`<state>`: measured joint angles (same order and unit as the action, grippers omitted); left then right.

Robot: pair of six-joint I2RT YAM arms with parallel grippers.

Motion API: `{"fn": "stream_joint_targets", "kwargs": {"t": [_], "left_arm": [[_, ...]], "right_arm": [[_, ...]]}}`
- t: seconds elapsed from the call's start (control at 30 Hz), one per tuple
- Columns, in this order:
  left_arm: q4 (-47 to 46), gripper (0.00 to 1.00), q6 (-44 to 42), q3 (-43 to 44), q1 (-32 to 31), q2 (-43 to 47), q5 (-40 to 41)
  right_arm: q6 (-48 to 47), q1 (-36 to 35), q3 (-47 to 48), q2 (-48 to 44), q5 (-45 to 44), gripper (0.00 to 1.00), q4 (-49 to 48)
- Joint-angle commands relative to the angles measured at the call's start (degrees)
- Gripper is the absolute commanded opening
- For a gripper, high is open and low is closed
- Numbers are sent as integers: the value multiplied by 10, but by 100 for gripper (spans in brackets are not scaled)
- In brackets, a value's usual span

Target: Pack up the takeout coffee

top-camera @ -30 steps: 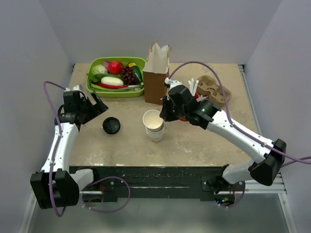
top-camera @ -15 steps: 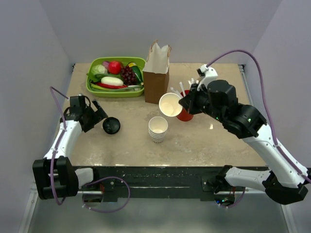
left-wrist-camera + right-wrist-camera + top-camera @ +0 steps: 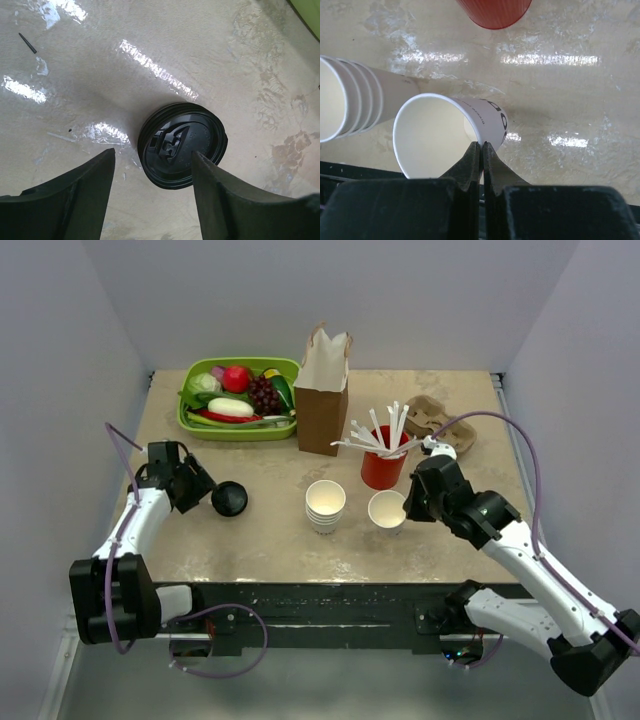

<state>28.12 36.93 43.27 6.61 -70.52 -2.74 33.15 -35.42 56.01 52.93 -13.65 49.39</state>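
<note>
No takeout coffee with its lid on shows in any view. A loose black sip lid (image 3: 229,499) lies flat on the table at the left. My left gripper (image 3: 205,490) is open low over it, and the lid (image 3: 182,145) sits beyond the fingertips, its right side behind the right finger (image 3: 225,200). My right gripper (image 3: 408,505) is shut on the rim of a single lidless white paper cup (image 3: 386,510), right of the stack of cups (image 3: 325,502). In the right wrist view the jaws (image 3: 481,144) pinch the wall of the cup (image 3: 435,135).
A red cup of white stirrers (image 3: 383,470) stands just behind the held cup. A brown paper bag (image 3: 322,390) stands open at the back centre, a green tray (image 3: 240,433) of toy food to its left, and a cardboard cup carrier (image 3: 440,420) at the back right.
My right arm lifted one cup off the stack, swung it right and lowered it beside the stack. My left gripper moved down to the black lid and its jaws narrowed.
</note>
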Motion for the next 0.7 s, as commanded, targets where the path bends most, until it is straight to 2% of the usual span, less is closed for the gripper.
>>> {"fn": "stream_joint_targets", "kwargs": {"t": [0.0,0.17,0.3,0.67], "left_arm": [[-19,64,0,3,-5,-3,2],[-18,54,1,3,-9,-12,3],[-18,40,1,2,-12,-30,5],[-12,26,4,3,-17,-48,27]], "right_arm": [[39,5,-32,-8,-13,0,-106],[47,10,-66,22,-4,0,-160],[54,13,-85,43,2,0,-192],[55,23,-84,79,-16,1,-196]]}}
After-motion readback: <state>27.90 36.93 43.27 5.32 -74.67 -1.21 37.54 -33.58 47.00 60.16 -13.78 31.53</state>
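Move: Four centimetres to the left hand's right, 2 ahead and 4 below lie the black lids; the green basket is about 28 ahead and 6 right of that hand, 3 below. For the right hand, holding a cup, the open table spot is some 4 ahead, 6 left, 17 down; the cup stack stands 4 ahead, 19 left, 10 below, the red bucket 14 ahead, 5 left, 11 below. Closing from about two-thirds to under one-third open, the left fingers sink some 2 cm at the lids' left rim, the wrist tipping slightly; a grip can't be made out. The right hand keeps its shut pinch on the cup's right rim and carries it down about 4.5 cm and forward 4, drifting 2 cm left, towards the table between stack and bucket. ##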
